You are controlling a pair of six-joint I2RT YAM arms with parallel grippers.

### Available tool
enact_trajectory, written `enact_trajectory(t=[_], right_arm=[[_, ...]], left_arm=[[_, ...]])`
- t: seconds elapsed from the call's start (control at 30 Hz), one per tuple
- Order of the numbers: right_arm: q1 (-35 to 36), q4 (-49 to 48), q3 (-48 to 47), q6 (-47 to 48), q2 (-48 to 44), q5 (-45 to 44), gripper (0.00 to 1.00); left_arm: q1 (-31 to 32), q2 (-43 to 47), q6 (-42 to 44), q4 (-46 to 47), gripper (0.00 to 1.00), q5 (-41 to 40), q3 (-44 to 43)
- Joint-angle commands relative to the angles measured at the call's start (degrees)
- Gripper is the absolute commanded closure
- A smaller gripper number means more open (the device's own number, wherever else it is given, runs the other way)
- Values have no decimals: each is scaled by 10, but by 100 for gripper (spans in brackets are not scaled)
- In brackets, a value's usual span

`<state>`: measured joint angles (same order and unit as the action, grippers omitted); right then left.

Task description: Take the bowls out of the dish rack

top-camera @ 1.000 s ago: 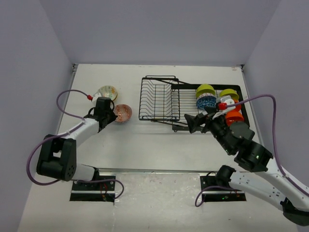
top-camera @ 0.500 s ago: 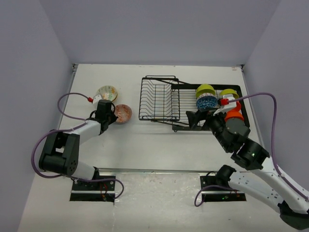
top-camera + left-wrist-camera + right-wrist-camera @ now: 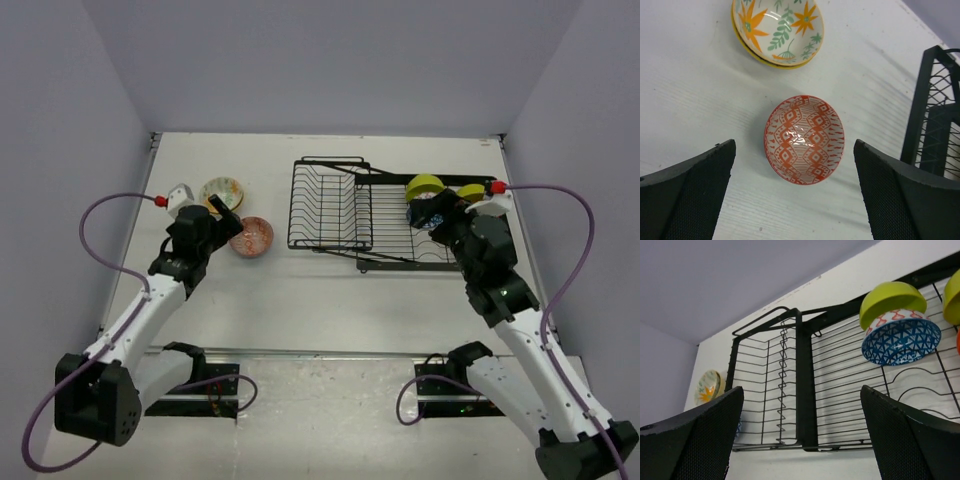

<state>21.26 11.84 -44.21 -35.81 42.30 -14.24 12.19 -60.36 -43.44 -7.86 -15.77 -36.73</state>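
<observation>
The pinkish-patterned bowl (image 3: 251,236) (image 3: 804,139) sits upright on the table, left of the dish rack (image 3: 330,205) (image 3: 775,370). My left gripper (image 3: 228,222) (image 3: 794,150) hovers over it, open, its fingers well clear on either side. The floral bowl (image 3: 221,191) (image 3: 777,31) rests just beyond. On the rack's flat section a lime green bowl (image 3: 425,186) (image 3: 892,296) leans against a blue-patterned bowl (image 3: 425,213) (image 3: 901,340), with a second lime bowl (image 3: 470,192) (image 3: 954,302) to the right. My right gripper (image 3: 447,218) (image 3: 801,390) is open and empty beside them. An orange bowl (image 3: 958,342) shows only as a sliver.
The rack's raised basket section (image 3: 322,208) stands between the two arms. The rack's black frame (image 3: 920,115) lies to the right of the pinkish bowl. Side walls close in the table on the left and right.
My left gripper opened and let go of the pinkish bowl, then drew back and up. The right arm swung right and farther back, to the bowls on the rack.
</observation>
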Motion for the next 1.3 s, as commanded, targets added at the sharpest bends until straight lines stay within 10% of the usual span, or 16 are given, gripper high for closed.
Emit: enact_trajectory(t=[0.0, 0.27, 1.03, 1.27], right_arm=[[-58, -66, 8, -156, 45, 54, 1], [-78, -76, 21, -418, 167, -100, 4], [-170, -379, 25, -442, 465, 10, 22], [-170, -451, 77, -479, 490, 19, 48]], left_arm=[[0, 65, 38, -101, 0, -4, -50], [0, 176, 183, -276, 0, 32, -206], [0, 301, 230, -218, 0, 57, -84], [0, 300, 231, -217, 0, 64, -82]])
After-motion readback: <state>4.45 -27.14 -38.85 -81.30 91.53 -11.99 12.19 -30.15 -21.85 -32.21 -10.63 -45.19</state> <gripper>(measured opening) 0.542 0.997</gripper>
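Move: From the right hand the blue patterned bowl in the rack is about 17 cm ahead, 7 to the right and 20 below. A green bowl stands some 7 cm beyond it; the orange bowls are about 14 cm to its right and 2 nearer. From the left hand the blue bowl lies about 58 cm right, 12 ahead and 6 below; the red bowl, already released, is 3 cm ahead, 5 right, 12 below. Right hand sinks 18 cm and goes forward 15, rolling, fingers partly closing astride blue bowl's rim; left backs away. ##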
